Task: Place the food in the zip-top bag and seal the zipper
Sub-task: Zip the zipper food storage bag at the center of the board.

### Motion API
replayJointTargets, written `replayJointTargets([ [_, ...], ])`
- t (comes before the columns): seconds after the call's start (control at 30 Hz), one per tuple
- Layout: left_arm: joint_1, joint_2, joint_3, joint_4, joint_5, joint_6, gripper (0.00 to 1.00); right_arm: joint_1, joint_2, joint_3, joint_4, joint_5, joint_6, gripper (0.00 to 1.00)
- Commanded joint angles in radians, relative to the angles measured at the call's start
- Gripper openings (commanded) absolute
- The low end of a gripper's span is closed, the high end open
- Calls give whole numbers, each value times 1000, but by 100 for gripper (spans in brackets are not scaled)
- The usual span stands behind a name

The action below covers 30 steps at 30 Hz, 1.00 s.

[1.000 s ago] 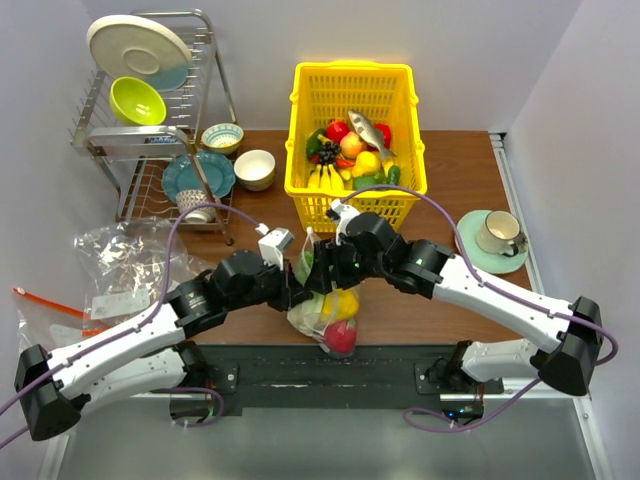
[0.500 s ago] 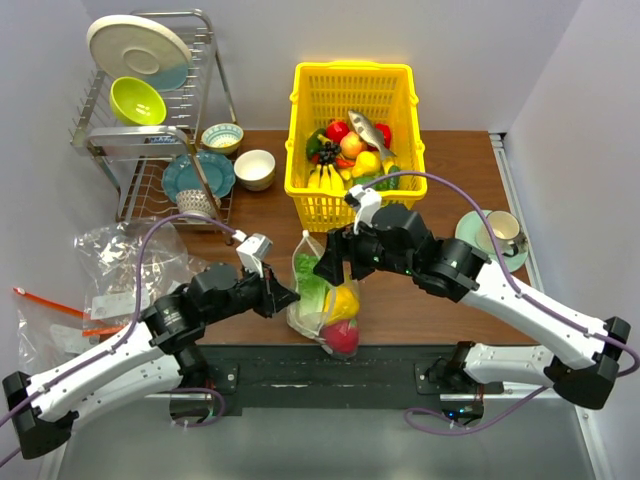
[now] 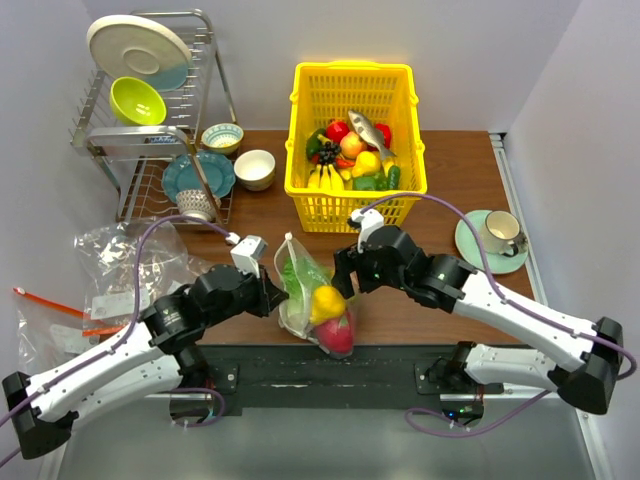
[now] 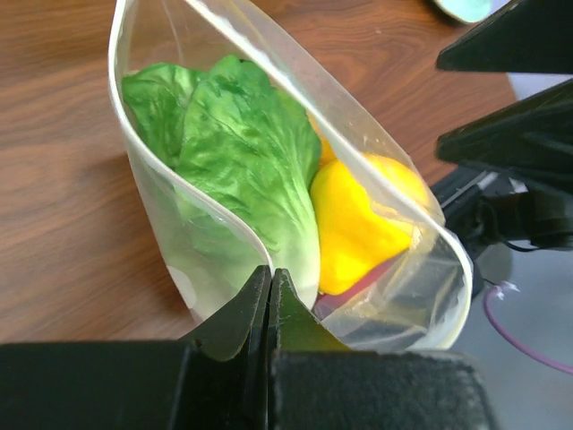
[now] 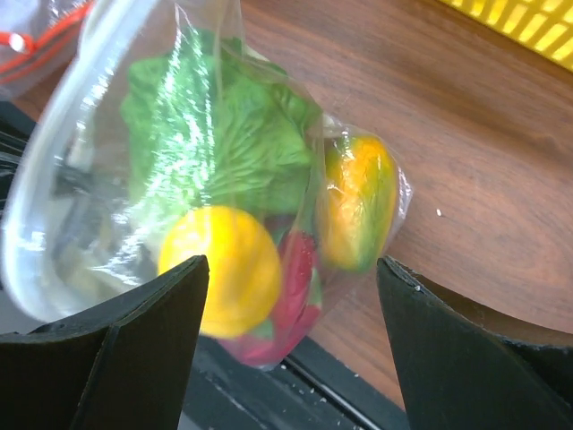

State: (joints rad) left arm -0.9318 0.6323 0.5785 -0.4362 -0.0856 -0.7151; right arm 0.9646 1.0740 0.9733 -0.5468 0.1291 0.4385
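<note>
The clear zip-top bag (image 3: 308,300) stands near the table's front edge, mouth open. Inside are green lettuce (image 4: 233,152), a yellow piece (image 4: 358,219), an orange-green piece (image 5: 358,210) and a pink-red fruit (image 3: 338,335). My left gripper (image 4: 270,273) is shut on the near rim of the bag's mouth; in the top view it (image 3: 272,296) sits at the bag's left side. The zipper (image 4: 340,116) runs along the gaping mouth edge, unpressed. My right gripper (image 5: 294,262) is open, just right of the bag (image 5: 179,179) and not touching it; from above it (image 3: 345,272) hovers beside the bag.
A yellow basket (image 3: 352,72) of toy food stands behind the bag. At back left are a dish rack (image 3: 150,130) with plates and bowls, and a white bowl (image 3: 254,166). A cup on a saucer (image 3: 497,236) sits at right. Plain clear bags (image 3: 120,262) lie at left.
My right gripper has opened wider and drawn back to the right. The left arm has pulled back leftward, still pinching the rim; the bag now leans over.
</note>
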Motion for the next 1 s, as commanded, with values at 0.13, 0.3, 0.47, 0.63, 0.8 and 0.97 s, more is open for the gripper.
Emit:
replayJointTargets([
  [0.13, 1, 116, 156, 77, -48, 167, 0, -1, 92, -105, 318, -126, 0, 77],
  [0.3, -1, 193, 214, 157, 21, 282, 0, 3, 67, -163, 458, -164, 29, 77],
  [0.47, 2, 270, 288, 172, 55, 396, 0, 3, 1, -212, 489, -82, 19, 80],
  [0.63, 2, 354, 357, 175, 76, 465, 0, -12, -141, -251, 440, 68, -75, 81],
  [0.8, 2, 385, 368, 169, 64, 477, 0, -217, -267, -301, 413, -78, -110, 82],
  [0.97, 1, 395, 368, 162, 47, 493, 0, -363, -382, -408, 511, -264, -109, 82],
])
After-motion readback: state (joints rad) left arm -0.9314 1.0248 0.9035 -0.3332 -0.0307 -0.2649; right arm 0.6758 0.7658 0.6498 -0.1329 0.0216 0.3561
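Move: The left hand already pinches the open bag's rim. The bag's far corner, the end of its mouth, stands about 12 cm straight ahead of this hand, roughly level with it. From the right hand, open and empty, that corner is some 9 cm ahead, 11 cm to the left and about 3 cm lower; the yellow pepper in the bag lies about 5 cm back, 3 cm left and 7 cm below, and the basket's near wall 14 cm ahead, 3 cm right and 10 cm below. Rightward, forward and up, about 5 cm each way, the left hand carries the pinched rim along, fingertips tilting up and wrist turning clockwise. The right hand first dips and swings left about 4 cm beside the bag, then doubles back, sweeping right some 10 cm while rising and reaching forward, its fingers tipping up and staying wide open. ##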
